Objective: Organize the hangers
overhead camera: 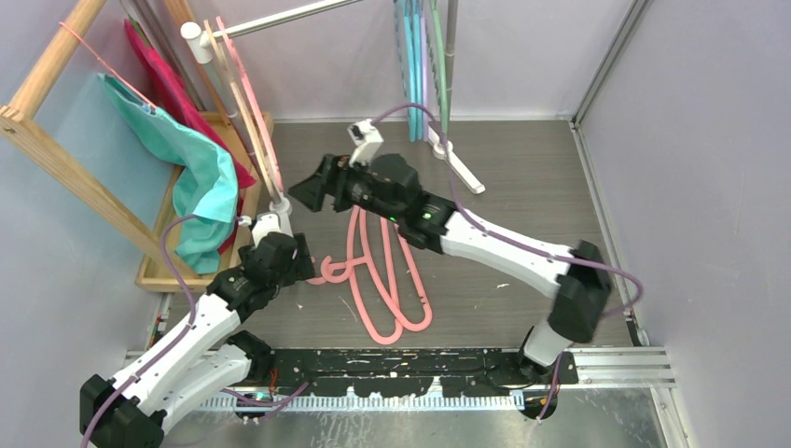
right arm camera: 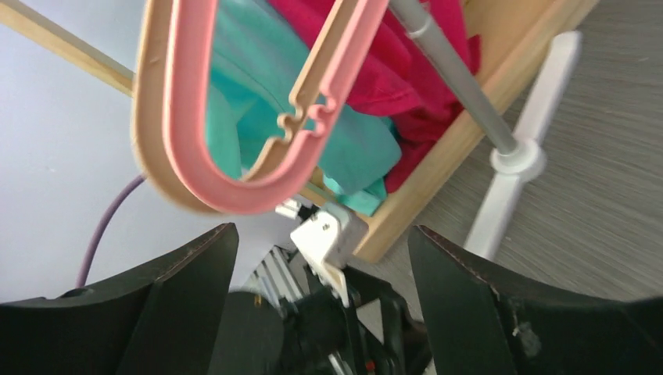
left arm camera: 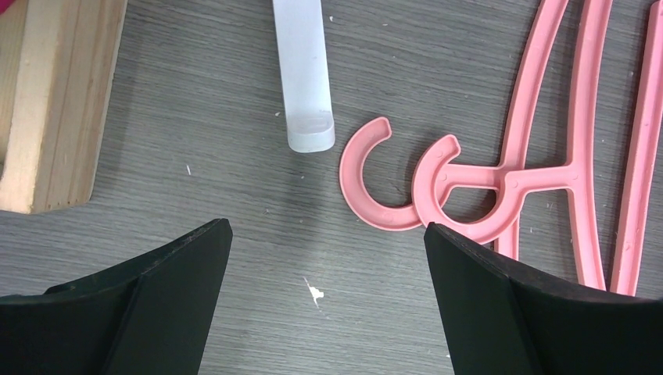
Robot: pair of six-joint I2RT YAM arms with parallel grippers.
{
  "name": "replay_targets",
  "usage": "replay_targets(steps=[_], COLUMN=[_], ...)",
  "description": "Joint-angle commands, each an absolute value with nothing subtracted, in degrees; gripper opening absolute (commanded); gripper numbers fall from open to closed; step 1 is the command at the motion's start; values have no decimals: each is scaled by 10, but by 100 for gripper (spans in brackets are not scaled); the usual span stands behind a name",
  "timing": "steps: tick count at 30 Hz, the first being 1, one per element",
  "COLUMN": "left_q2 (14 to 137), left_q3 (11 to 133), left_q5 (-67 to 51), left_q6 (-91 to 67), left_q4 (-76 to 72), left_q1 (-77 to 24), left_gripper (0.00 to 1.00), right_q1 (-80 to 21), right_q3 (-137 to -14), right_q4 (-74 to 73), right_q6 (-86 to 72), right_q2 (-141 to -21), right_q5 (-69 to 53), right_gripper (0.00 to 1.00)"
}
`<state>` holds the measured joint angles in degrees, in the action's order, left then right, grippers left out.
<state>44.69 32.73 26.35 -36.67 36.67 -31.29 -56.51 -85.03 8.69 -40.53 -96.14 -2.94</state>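
Two pink hangers (overhead camera: 355, 245) lie flat on the grey table, their hooks (left arm camera: 375, 187) overlapping to the left. My left gripper (left arm camera: 327, 229) hovers open just short of those hooks, over bare table, and its right finger (left arm camera: 485, 289) covers part of the nearer hook. A pink hanger (right arm camera: 234, 191) and a beige hanger (right arm camera: 152, 141) hang from the white rail (overhead camera: 280, 17). My right gripper (right arm camera: 322, 230) stands open just below their lower corners with nothing between its fingers. Blue, lavender and green hangers (overhead camera: 422, 65) hang at the back.
A wooden frame rack (overhead camera: 56, 159) at the left carries a teal cloth (overhead camera: 201, 177) and a red cloth (overhead camera: 173, 89). The rail stand's grey pole (right arm camera: 453, 70) and white foot (left arm camera: 305, 70) are close to both grippers. Walls enclose the table.
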Motion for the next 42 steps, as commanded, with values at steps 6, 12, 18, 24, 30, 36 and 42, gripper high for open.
replay_targets(steps=[6, 12, 18, 24, 30, 36, 42], left_q2=[461, 457, 469, 469, 466, 467, 442], left_q3=[357, 365, 361, 353, 352, 346, 340], left_q5=[280, 278, 277, 276, 280, 274, 277], left_q6=[-372, -372, -383, -387, -385, -386, -389], left_q4=[358, 362, 354, 354, 350, 345, 357], left_q1=[-314, -314, -314, -314, -314, -314, -314], left_gripper=[98, 98, 98, 98, 98, 98, 98], right_q1=[-591, -641, -669, -669, -670, -676, -681], right_q3=[-649, -489, -446, -432, -416, -402, -408], right_q4=[1, -45, -22, -7, -17, -26, -55], right_q6=[-263, -221, -215, -210, -220, -239, -243], right_q2=[-770, -805, -866, -877, -883, -895, -896], right_q5=[88, 88, 113, 164, 169, 173, 209], right_gripper=[86, 79, 76, 76, 53, 46, 44])
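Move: The upper of the two pink hangers on the table has its middle roughly 5 cm back, 17 cm right and 33 cm below the right hand. The lower pink hanger, overlapping it, lies some 3 cm farther left, level with it front to back. The pair just hung, beige and pink, is about 7 cm ahead, 5 cm left and 8 cm above the right hand. For the left hand, the upper hanger is 18 cm right, 1 cm back and 9 cm below. The right fingers end up astride a bar of the pink hangers near their robot-side end, just above the table, and narrow to about half open without shutting. To get there the hand leaves the rail, first swinging right about 10 cm, then dropping fast some 32 cm while drawing back 10, tipping the fingers from level to steeply down by some 55 degrees; it then hovers there. ##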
